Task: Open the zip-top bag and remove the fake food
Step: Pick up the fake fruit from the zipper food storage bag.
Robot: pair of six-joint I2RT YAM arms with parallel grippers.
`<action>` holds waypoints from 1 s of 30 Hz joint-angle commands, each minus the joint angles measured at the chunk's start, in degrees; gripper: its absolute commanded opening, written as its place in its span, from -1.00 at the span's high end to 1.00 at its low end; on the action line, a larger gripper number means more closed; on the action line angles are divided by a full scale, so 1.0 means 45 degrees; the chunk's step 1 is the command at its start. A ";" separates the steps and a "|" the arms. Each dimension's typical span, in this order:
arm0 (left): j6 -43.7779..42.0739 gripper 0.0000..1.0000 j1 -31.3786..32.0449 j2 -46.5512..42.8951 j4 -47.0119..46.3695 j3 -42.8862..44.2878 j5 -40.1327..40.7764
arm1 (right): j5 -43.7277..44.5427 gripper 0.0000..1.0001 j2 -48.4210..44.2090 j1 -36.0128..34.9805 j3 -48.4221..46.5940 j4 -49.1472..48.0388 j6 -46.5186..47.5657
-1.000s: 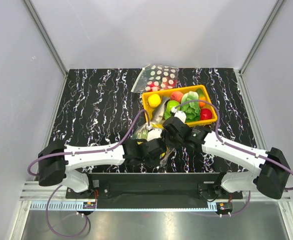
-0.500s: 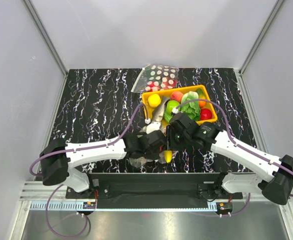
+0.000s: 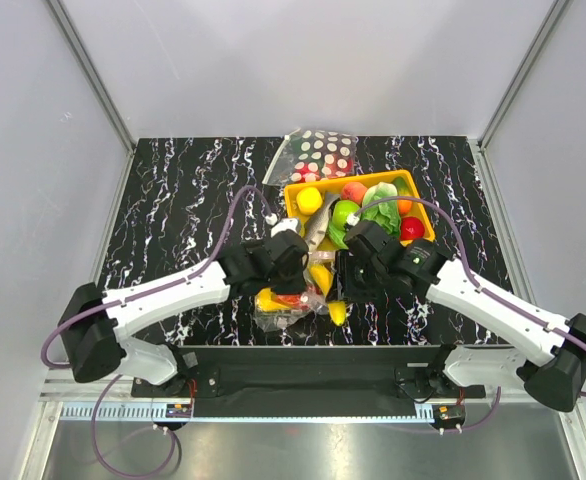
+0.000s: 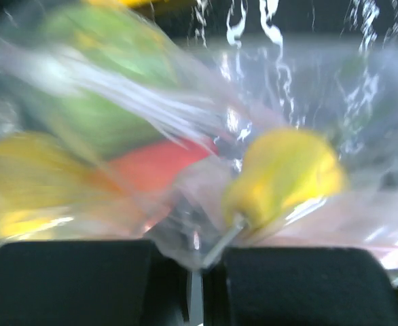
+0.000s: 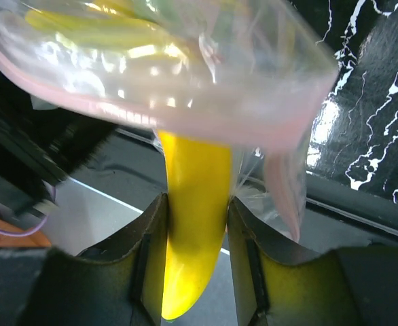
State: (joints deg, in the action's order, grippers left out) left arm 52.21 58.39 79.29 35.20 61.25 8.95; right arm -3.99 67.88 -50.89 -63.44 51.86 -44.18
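Note:
The zip-top bag (image 3: 281,303) is see-through plastic with a pink zip strip and hangs near the table's front edge, in front of the tray. My left gripper (image 3: 291,282) is shut on a fold of its plastic (image 4: 185,234). Through the bag (image 4: 206,129) I see green, red and yellow fake food. My right gripper (image 5: 195,234) is shut on a yellow toy banana (image 5: 192,204) that sticks out of the bag's mouth (image 5: 158,112). In the top view the banana (image 3: 337,313) points down towards the near edge, below the right gripper (image 3: 341,290).
A yellow tray (image 3: 291,203) behind the grippers holds several toy fruits and vegetables. A polka-dot bag (image 3: 318,152) lies behind it at the table's far edge. The arms' mount bar runs just below the bag.
My left gripper has moved up and to the left, away from the near edge, taking the bag with it. The banana now shows outside the bag in the right gripper.

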 commanded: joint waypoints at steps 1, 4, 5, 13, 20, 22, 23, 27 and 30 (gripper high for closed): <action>-0.0683 0.88 -0.1002 -0.0724 0.0028 -0.0174 0.1449 | -0.1496 0.59 -0.0649 -0.0194 -0.0064 0.1855 0.0483; -0.0858 0.88 -0.1354 -0.1134 0.0204 -0.0175 0.1468 | -0.1380 0.59 -0.0941 -0.0175 0.0268 0.2109 0.0346; -0.0898 0.88 -0.1413 -0.1212 0.0244 -0.0213 0.1468 | -0.1302 0.59 -0.1020 -0.0194 0.0347 0.2167 0.0249; -0.0957 0.88 -0.1960 -0.1876 0.0459 -0.0331 0.1351 | -0.1341 0.60 -0.1705 -0.0194 0.1069 0.2577 -0.0026; -0.0568 0.88 -0.1960 -0.2501 0.0460 0.0021 0.0688 | -0.0754 0.60 -0.1296 -0.0194 0.1461 0.2013 0.0112; -0.0372 0.88 -0.1941 -0.2988 0.0420 -0.0232 0.0492 | -0.0793 0.60 -0.0730 -0.0194 0.1383 0.1642 0.0248; -0.0293 0.90 -0.1960 -0.3164 0.0459 -0.0310 0.0491 | -0.0793 0.60 -0.0574 -0.0175 0.1402 0.1505 0.0364; 0.0098 0.90 -0.1960 -0.4373 0.0732 -0.0468 0.0861 | -0.0812 0.60 0.0596 -0.0175 0.1558 0.0899 0.0833; 0.0215 0.89 -0.1960 -0.4727 0.0907 -0.0332 0.0999 | -0.0949 0.60 0.1145 -0.0194 0.1559 0.0685 0.1224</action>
State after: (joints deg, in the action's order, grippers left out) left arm 52.64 51.20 61.47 40.01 58.48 7.31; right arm -8.10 70.59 -51.11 -58.00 47.88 -43.09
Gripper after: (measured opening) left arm 0.056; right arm 0.414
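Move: The right fingers already hold the banana, whose middle is about 2 cm ahead and 2 cm left of that hand, its stem half still in the zip bag. The yellow tray's middle lies some 18 cm ahead, 5 cm right and 12 cm below; the green apple inside is roughly 18 cm ahead and 3 cm right. For the left hand, pinching the bag's mouth, the bagged fruit lies about 5 cm left, 2 cm back and 8 cm below, and the banana 5 cm right and 2 cm back. Keeping its shut pinch on the bag's mouth, the left hand hauls the plastic up and left, away from the right hand, by roughly 8 cm in all, with a small push forward early on that it gives back, and tilts about 10 degrees. The right hand keeps its grip on the banana near the free tip, first easing back and to the right a couple of centimetres, then sinking about 4 cm while coming a little forward and left again. ##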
